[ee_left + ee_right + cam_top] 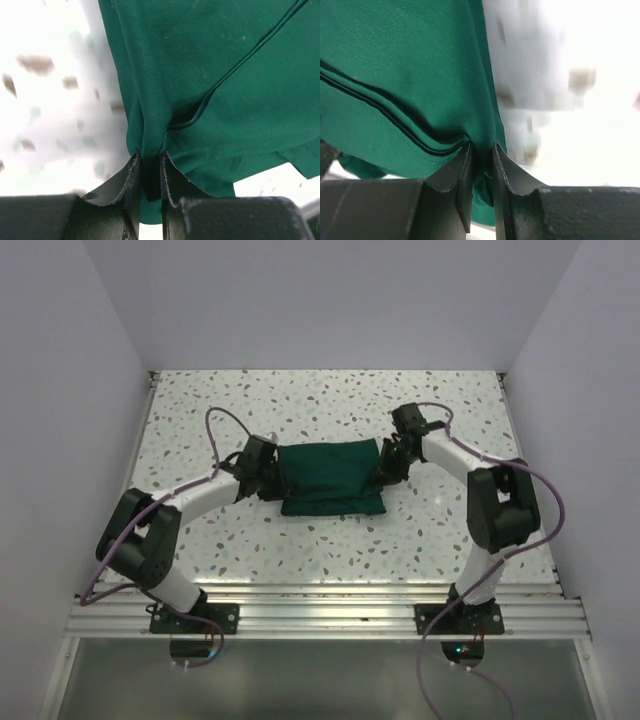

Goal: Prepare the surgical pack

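Observation:
The surgical pack [331, 478] is a folded dark green fabric bundle in the middle of the speckled table. My left gripper [272, 476] is at its left edge, shut on a fold of the green cloth [200, 75]; the cloth is pinched between the fingers [131, 172]. My right gripper [385, 468] is at the pack's right edge, shut on a bunched fold of the same cloth [400, 75] between its fingers [506, 170]. In both wrist views the fabric hangs from the jaws above the table.
White walls close in the speckled table [330, 410] on the left, back and right. An aluminium rail [330, 610] with both arm bases runs along the near edge. Purple cables loop beside each arm.

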Robot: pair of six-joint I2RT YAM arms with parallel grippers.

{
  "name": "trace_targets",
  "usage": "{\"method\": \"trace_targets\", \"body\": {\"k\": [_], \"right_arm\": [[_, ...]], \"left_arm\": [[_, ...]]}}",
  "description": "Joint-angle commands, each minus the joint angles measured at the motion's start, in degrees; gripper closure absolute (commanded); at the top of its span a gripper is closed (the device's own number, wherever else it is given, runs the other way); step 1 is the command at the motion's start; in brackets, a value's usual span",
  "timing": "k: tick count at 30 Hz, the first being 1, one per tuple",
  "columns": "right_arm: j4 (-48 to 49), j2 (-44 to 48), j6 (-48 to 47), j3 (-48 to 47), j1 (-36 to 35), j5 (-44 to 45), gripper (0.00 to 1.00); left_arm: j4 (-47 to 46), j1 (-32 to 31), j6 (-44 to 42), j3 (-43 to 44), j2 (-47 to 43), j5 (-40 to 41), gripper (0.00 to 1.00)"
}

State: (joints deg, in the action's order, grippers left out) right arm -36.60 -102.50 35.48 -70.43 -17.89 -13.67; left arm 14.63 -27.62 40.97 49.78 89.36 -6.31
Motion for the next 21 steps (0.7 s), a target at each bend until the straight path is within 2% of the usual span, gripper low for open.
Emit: {"method": "trace_targets", "body": {"k": [1,4,7,8,10,11,14,17,21], "right_arm": [[4.70,-9.70,-2.88,-13.01,0.22,-0.91,0.84],[3.56,-13.51,-2.53,-20.50,1.10,-0.83,0.83],[2.85,-16.32,-2.26,-25.43,1.45,-0.65,0.78],[2.68,-17.20,-2.18,-26.32,1.45,-0.74,0.72],[1.63,-17.56,-1.82,-28.52,1.46,-0.92,0.64],[1.36,-17.30,-1.74,-28.88,1.54,-1.01,0.56],[0.39,-15.98,-1.82,-29.58,1.54,-0.22,0.43],[-2.24,-14.05,-3.05,-30.99,1.63,1.80,0.38],[-6.55,-12.11,-4.54,-34.23,1.72,5.49,0.34]], "left_arm": [[-5.40,-0.86,1.13,6.54,7.39,3.22,1.00],[-5.32,0.19,-0.19,14.97,13.63,4.20,1.00],[-5.93,1.60,-0.80,17.27,15.49,3.67,1.00],[-5.76,1.77,-1.15,18.33,15.49,3.67,1.00],[-4.44,1.78,-2.12,19.12,14.97,4.46,0.88],[-4.18,1.86,-2.47,19.48,13.83,4.63,0.79],[-2.95,2.56,-3.26,20.00,12.07,4.99,0.67],[-0.49,2.92,-3.97,21.15,10.05,4.99,0.55],[1.36,3.18,-4.85,21.32,7.94,4.82,0.46]]}}
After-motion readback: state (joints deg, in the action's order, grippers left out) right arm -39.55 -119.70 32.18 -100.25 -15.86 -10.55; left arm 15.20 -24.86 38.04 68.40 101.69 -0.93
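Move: Both hands already pinch the sides of the green cloth pack near its front. Its middle lies about 5 cm ahead and 11 cm to the right of the left hand, and some 1 cm ahead and 12 cm to the left of the right hand, at nearly their height. From the right hand, the near flap is about 6 cm back and 11 cm left, the far edge about 11 cm ahead and 13 cm left. Still pinching the cloth pack's two sides, both hands drag it forward across the bare table, the left about 10 cm and the right nearly 13, slowing towards the end. Then the fingers open, the right's first, and let go of the cloth; both hands rise some 2 to 3 cm off it, the right tilting its fingertips about 10 degrees forward. ##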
